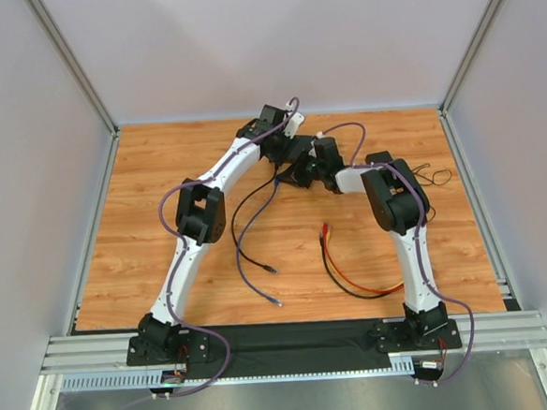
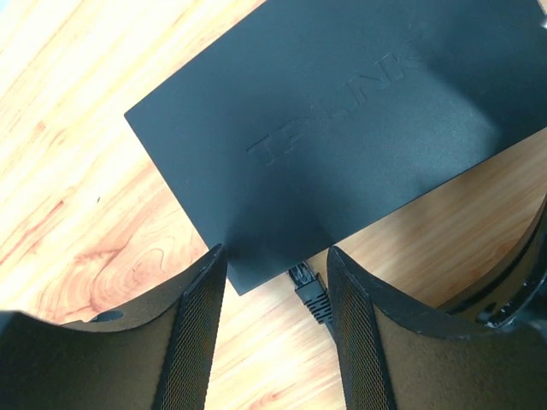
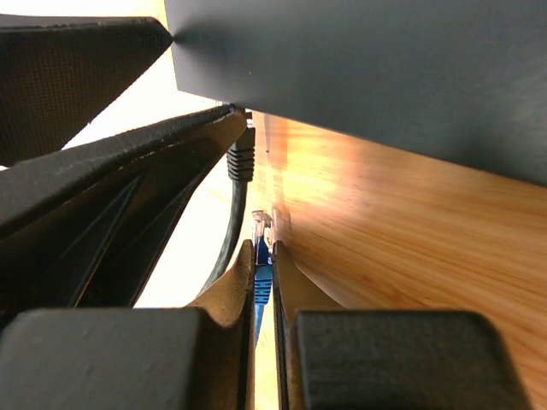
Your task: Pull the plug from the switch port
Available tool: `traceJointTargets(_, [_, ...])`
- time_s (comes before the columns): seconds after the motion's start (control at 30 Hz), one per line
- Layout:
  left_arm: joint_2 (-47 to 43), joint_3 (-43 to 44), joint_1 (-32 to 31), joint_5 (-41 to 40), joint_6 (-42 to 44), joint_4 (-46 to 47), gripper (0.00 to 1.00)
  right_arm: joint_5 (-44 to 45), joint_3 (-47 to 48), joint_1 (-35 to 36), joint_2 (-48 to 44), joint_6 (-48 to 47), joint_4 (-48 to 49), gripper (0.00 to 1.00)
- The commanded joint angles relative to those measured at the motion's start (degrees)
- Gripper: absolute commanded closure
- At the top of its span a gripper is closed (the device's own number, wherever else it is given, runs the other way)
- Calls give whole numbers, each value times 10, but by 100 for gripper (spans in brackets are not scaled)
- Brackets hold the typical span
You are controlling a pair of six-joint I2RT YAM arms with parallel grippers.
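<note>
The switch [image 2: 342, 128] is a flat black box lying on the wooden table. A black plug [image 2: 309, 289] sits in a port on its near edge. My left gripper [image 2: 278, 282] is open, its fingers [image 2: 201, 333] on either side of that plug and not touching it. My right gripper [image 3: 264, 246] is shut on a blue plug [image 3: 261, 226], whose clear tip stands apart from the switch [image 3: 385, 77]. The black plug [image 3: 242, 158] shows beside it, in its port. From above, both grippers meet near the middle of the table's back and partly hide the switch.
A blue cable [image 1: 244, 259] and a black cable [image 1: 237, 222] trail toward the near edge. A red and a black cable [image 1: 344, 280] lie coiled at the right. A thin black wire [image 1: 436, 175] loops at the far right. Grey walls enclose the table.
</note>
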Motion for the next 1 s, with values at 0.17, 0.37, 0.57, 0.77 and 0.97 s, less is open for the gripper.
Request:
traceJointTargets(0.17, [-108,-127,16,33,-41,71,41,-57,-4,-31,-56,-69,-46,100])
traceJointTargets(0.37, [-191,-220,35,68,-80,131,40,-185,26,-71,-94,-172,-179,100])
traceJointTargets(0.57, [-213,-241,38,76,-82,148,40,-171,9,-84,-129,-303,-338,100])
traceJointTargets(0.77, [-214,-245,38,86,-88,152,40,-143,-43,-74,-137,-308,-326,100])
traceJointTargets(0.97, [-213,-247,38,88,-81,153,40,-72,-34,-64,-123,-329,-366,91])
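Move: The right hand already holds the blue plug. The bare table spot where it is taken lies about 9 cm back and 8 cm right of this hand, roughly 1 cm below. The red plug lies some 18 cm back and 14 cm right. The black plug in the switch is 3 cm ahead and 2 cm left; the switch's middle is 9 cm ahead and 6 cm right. From the left hand, that bare spot is roughly 12 cm back, 11 cm right and 4 cm down. Still pinching the freed blue plug, the right hand carries it away from the switch in an arc, first right and up over 4 cm, then back and down towards the red plug, ending about 9 cm back and 8 cm right and turned some 20 degrees counter-clockwise. The open left fingers come free of the switch's front edge, drawing left and slightly back, then mainly rising. ##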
